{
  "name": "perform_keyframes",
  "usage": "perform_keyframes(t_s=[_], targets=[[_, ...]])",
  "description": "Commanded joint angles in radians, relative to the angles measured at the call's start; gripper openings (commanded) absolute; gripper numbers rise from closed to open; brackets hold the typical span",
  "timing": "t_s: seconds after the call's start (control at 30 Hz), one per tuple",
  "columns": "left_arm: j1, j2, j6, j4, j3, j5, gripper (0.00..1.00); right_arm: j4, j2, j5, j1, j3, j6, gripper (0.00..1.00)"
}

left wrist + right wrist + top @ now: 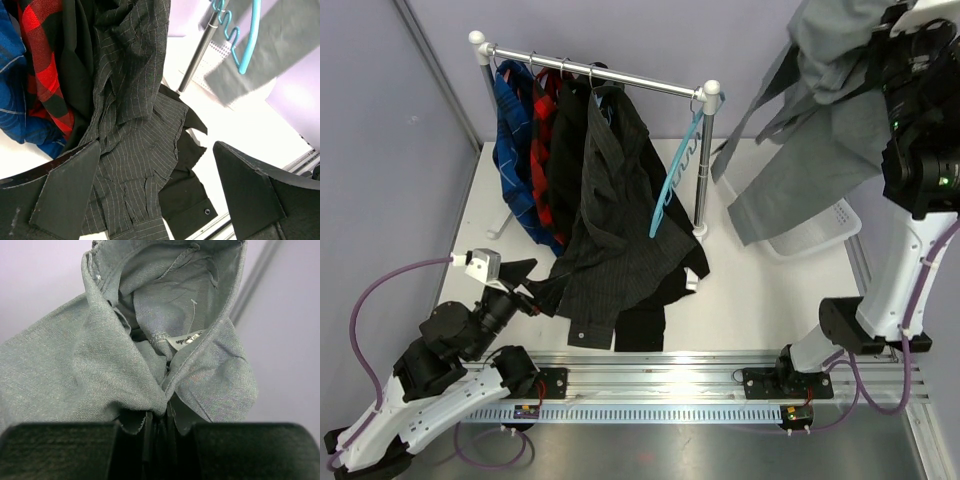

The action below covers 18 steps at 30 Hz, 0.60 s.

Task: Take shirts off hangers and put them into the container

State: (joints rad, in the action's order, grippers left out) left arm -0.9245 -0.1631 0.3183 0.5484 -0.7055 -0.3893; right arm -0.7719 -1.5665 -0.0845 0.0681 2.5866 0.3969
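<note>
High at the top right, my right gripper (pixel 157 425) is shut on the collar of the light grey shirt (pixel 820 150), which hangs down over the white mesh container (pixel 840 215). Its light blue hanger (pixel 675 180) dangles bare from the rail's right end. On the rail hang the charcoal pinstriped shirt (pixel 615 220), the black shirt (pixel 565 130), the red-black plaid shirt (pixel 542 130) and the blue plaid shirt (pixel 515 140); their hangers are mostly hidden. My left gripper (pixel 525 285) is open low at the left, facing the pinstriped sleeve (pixel 135 125) without touching it.
The metal rail (pixel 600 75) with white knobs stands on the white table, its right post (pixel 705 170) beside the container. Pinstriped and black sleeves (pixel 192 200) trail onto the table near the front aluminium track (pixel 650 370).
</note>
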Motion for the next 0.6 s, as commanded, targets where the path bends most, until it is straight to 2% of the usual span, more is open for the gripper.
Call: perform_keyframes(t_s=[0.0,0.2,0.43,0.57], targets=[[0.003,0.005,0.002,-0.01,-0.029,-0.011,0.99,0.167,-0.075,0.0,-0.095,0.118,-0.053,0.0],[0.003,0.004,-0.001,-0.005,-0.032,-0.028,0.99,0.26,-0.139,0.054,-0.165,0.119,-0.088,0.0],[0.003,-0.022,-0.021,-0.015,-0.034,-0.037,0.99,0.256,-0.07,0.183,-0.185,-0.129,-0.098,0.0],[0.003,-0.033,-0.024,-0.015,-0.037,-0.036,0.99,0.223,-0.064,0.247,-0.241,-0.19,-0.119,0.0]])
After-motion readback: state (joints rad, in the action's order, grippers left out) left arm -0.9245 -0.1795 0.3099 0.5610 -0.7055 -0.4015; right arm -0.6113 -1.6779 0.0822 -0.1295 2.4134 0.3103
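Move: The right hand, high up with the grey shirt hanging from it, has the container's middle about 8 cm ahead, 1 cm to its right and some 60 cm below. The rack's near post stands about 22 cm to its left and 1 cm back, its middle roughly 35 cm lower. The blue hanger is about 26 cm left, 4 cm back and 20 cm lower. From the left hand the container lies some 27 cm ahead, 53 cm right and 24 cm below. Still gripping the grey shirt, right hand goes some 9 cm forward and right above the container, then sinks. ##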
